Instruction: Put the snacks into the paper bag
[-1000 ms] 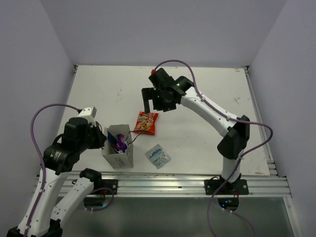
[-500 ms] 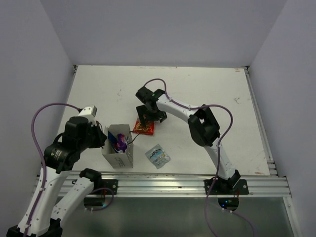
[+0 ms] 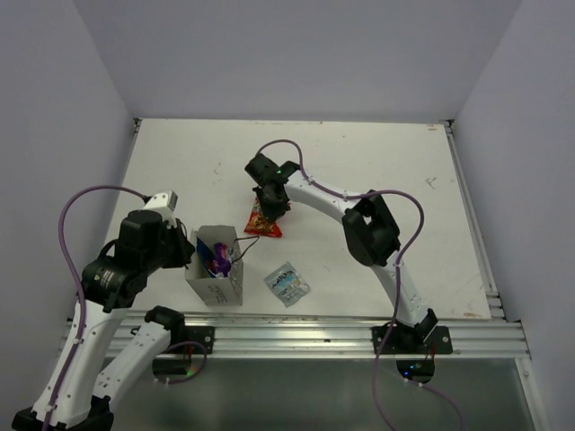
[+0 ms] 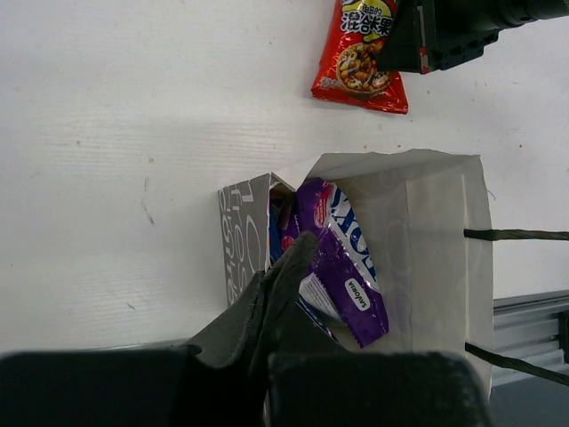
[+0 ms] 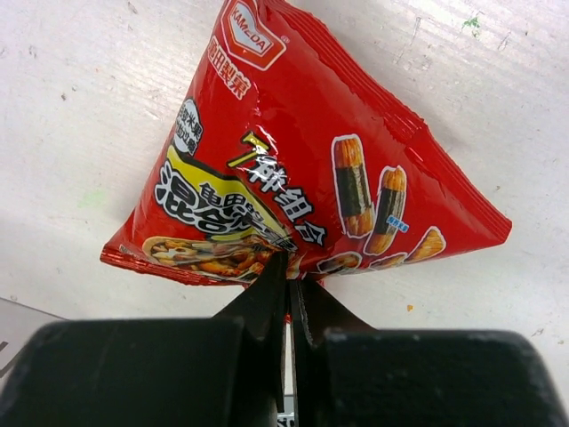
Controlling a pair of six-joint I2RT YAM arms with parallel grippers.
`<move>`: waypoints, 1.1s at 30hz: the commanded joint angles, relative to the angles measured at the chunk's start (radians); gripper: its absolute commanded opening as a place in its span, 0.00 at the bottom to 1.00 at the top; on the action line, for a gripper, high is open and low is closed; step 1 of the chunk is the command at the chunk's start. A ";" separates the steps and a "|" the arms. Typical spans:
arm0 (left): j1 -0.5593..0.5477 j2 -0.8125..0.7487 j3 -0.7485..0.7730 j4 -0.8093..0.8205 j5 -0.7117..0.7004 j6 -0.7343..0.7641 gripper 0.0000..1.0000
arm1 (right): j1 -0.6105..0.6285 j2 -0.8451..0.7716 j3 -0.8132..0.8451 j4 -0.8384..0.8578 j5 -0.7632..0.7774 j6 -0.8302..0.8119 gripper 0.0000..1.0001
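Note:
The red-orange chip bag (image 3: pixel 264 223) (image 5: pixel 302 151) lies on the white table just beyond the paper bag. My right gripper (image 3: pixel 272 206) (image 5: pixel 290 267) is shut on its middle, and the foil bunches up between the jaws. The white paper bag (image 3: pixel 218 277) (image 4: pixel 427 222) stands open at the front left. A purple packet (image 4: pixel 342 258) (image 3: pixel 218 258) rests inside it, with a dark blue edge (image 4: pixel 276 242) beside it. My left gripper (image 4: pixel 298 245) (image 3: pixel 190 256) is shut on the bag's left wall at the rim. A silvery light-blue packet (image 3: pixel 287 284) lies flat to the right of the bag.
The bag's dark string handles (image 4: pixel 516 235) stick out to the right. White walls enclose the table on three sides.
My right gripper came down from above the table onto the red chip bag and went from wide open to shut on it. The packet now looks narrower and bunched. The left arm held still.

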 commanded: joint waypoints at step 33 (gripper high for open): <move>-0.001 -0.014 0.023 0.055 0.047 0.002 0.00 | 0.432 -0.230 0.360 -0.390 -0.077 -0.109 0.00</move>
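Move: Behind and to the left of the right hand, which already pinches the red packet low over the table, stands the paper bag: its middle about 19 cm back, 11 cm left and 7 cm higher. The purple packet sits inside, roughly 18 cm back and 12 cm left of that hand; the silver packet lies 18 cm back and 4 cm right, a little below. The bag's middle is some 6 cm right of the left hand, level with it fore and aft, and 9 cm lower. Lifting the red packet off the table, the right hand climbs steeply about 33 cm, swings back some 20 cm and left 9 cm, then sinks about 14 cm to the bag's mouth. It turns roughly 30 degrees counter-clockwise, fingers staying shut on the packet, while the left hand keeps its pinch on the bag's left rim. ##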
